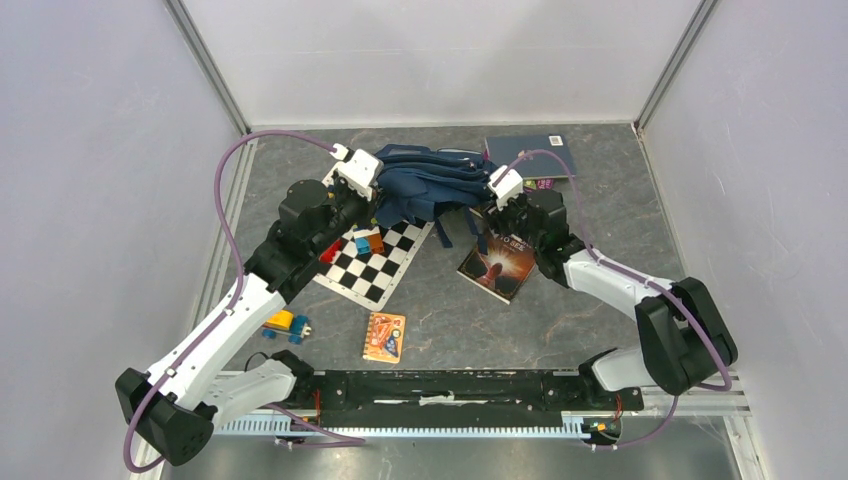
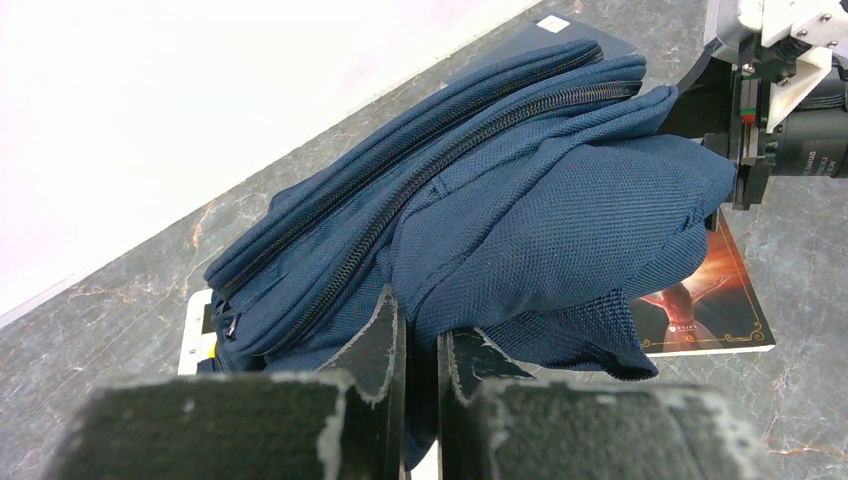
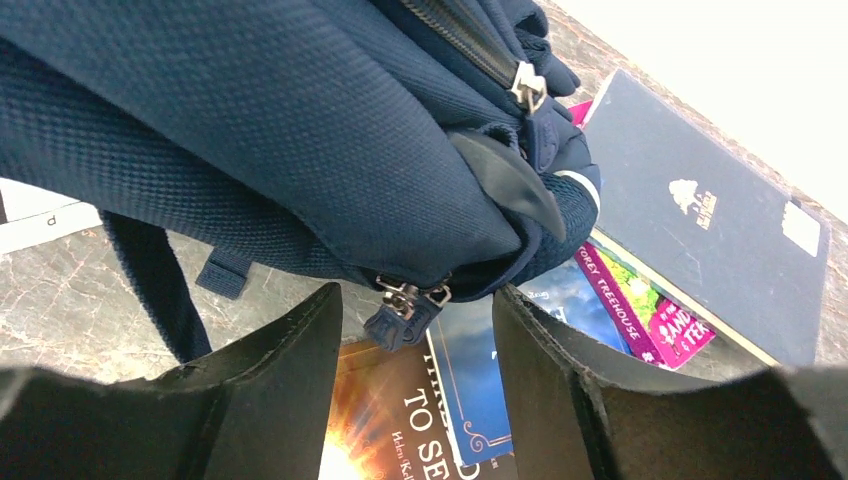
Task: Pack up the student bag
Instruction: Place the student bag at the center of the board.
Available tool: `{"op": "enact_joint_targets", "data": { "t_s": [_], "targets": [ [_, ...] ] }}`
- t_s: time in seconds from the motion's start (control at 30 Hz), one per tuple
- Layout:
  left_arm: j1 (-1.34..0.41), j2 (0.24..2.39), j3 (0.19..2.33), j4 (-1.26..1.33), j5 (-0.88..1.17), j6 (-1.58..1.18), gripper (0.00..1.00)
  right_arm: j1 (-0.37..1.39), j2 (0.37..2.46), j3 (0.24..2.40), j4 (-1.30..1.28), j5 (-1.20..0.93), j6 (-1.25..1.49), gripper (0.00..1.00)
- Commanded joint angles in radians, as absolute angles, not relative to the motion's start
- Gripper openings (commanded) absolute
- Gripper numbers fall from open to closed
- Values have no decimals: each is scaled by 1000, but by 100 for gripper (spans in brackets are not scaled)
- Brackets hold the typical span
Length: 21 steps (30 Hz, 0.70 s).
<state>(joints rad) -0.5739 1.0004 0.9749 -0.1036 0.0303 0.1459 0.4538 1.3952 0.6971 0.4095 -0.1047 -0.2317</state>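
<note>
The student bag (image 1: 425, 185), navy fabric with long zips, is held up crumpled above the back middle of the table. My left gripper (image 1: 366, 200) is at its left side, and in the left wrist view it (image 2: 422, 350) is shut on a fold of the bag's fabric (image 2: 520, 210). My right gripper (image 1: 494, 207) is at the bag's right end. In the right wrist view it (image 3: 415, 315) stands open under the bag (image 3: 280, 130). Two zip pulls (image 3: 408, 302) hang between its fingers, touching neither.
A dark book with an orange glow (image 1: 497, 265) lies under the right gripper. A navy notebook (image 1: 530, 155) and a pink-and-purple book (image 3: 645, 305) lie behind. A chequered board (image 1: 375, 265) holds small blocks (image 1: 366, 243). An orange booklet (image 1: 385, 336) and loose toy blocks (image 1: 287, 323) lie nearer.
</note>
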Motion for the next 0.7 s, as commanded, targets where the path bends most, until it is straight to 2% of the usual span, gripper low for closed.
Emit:
{"op": "enact_joint_targets", "data": {
  "t_s": [0.0,0.1,0.13,0.27,0.43,0.67],
  "targets": [
    [-586,991,977,-5,61,74,2,468,1403,745,427,-133,-234,63],
    [-586,988,977,-5,60,74,2,473,1410,748,432,-116,-235,62],
    [-586,988,977,-5,58,75,2,475,1412,750,435,-93,-235,59],
    [-586,986,977,-5,52,78,2,482,1401,753,433,-25,-241,37],
    [-586,988,977,-5,49,78,2,491,1361,727,440,24,-265,1],
    [-586,992,977,-8,34,84,2,495,1339,781,302,3,-271,0]
  ]
}}
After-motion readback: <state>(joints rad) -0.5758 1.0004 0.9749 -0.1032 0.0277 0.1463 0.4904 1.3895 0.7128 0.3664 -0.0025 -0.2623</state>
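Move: The zip pull hanging at the bag's near right end sits between the right hand's open fingertips, about 1 cm ahead and 1 cm to the left, level with them. The bag's body is some 4 cm ahead, 11 cm left and 3 cm higher; about 14 cm below lie the brown book, 8 cm back and straight in line, and the blue book, 6 cm ahead and 1 cm left. From the left hand the zip pull is roughly 6 cm ahead, 21 cm right and 14 cm lower. The zip pull gets pinched: the right hand stays practically in place, wavering under 1 cm and rolling about 5 degrees so its left side dips, while its fingers go from over half open to nearly shut on the blue tab below the metal sliders. The left hand stays still and keeps its pinch on the bag's fabric, holding it up. ##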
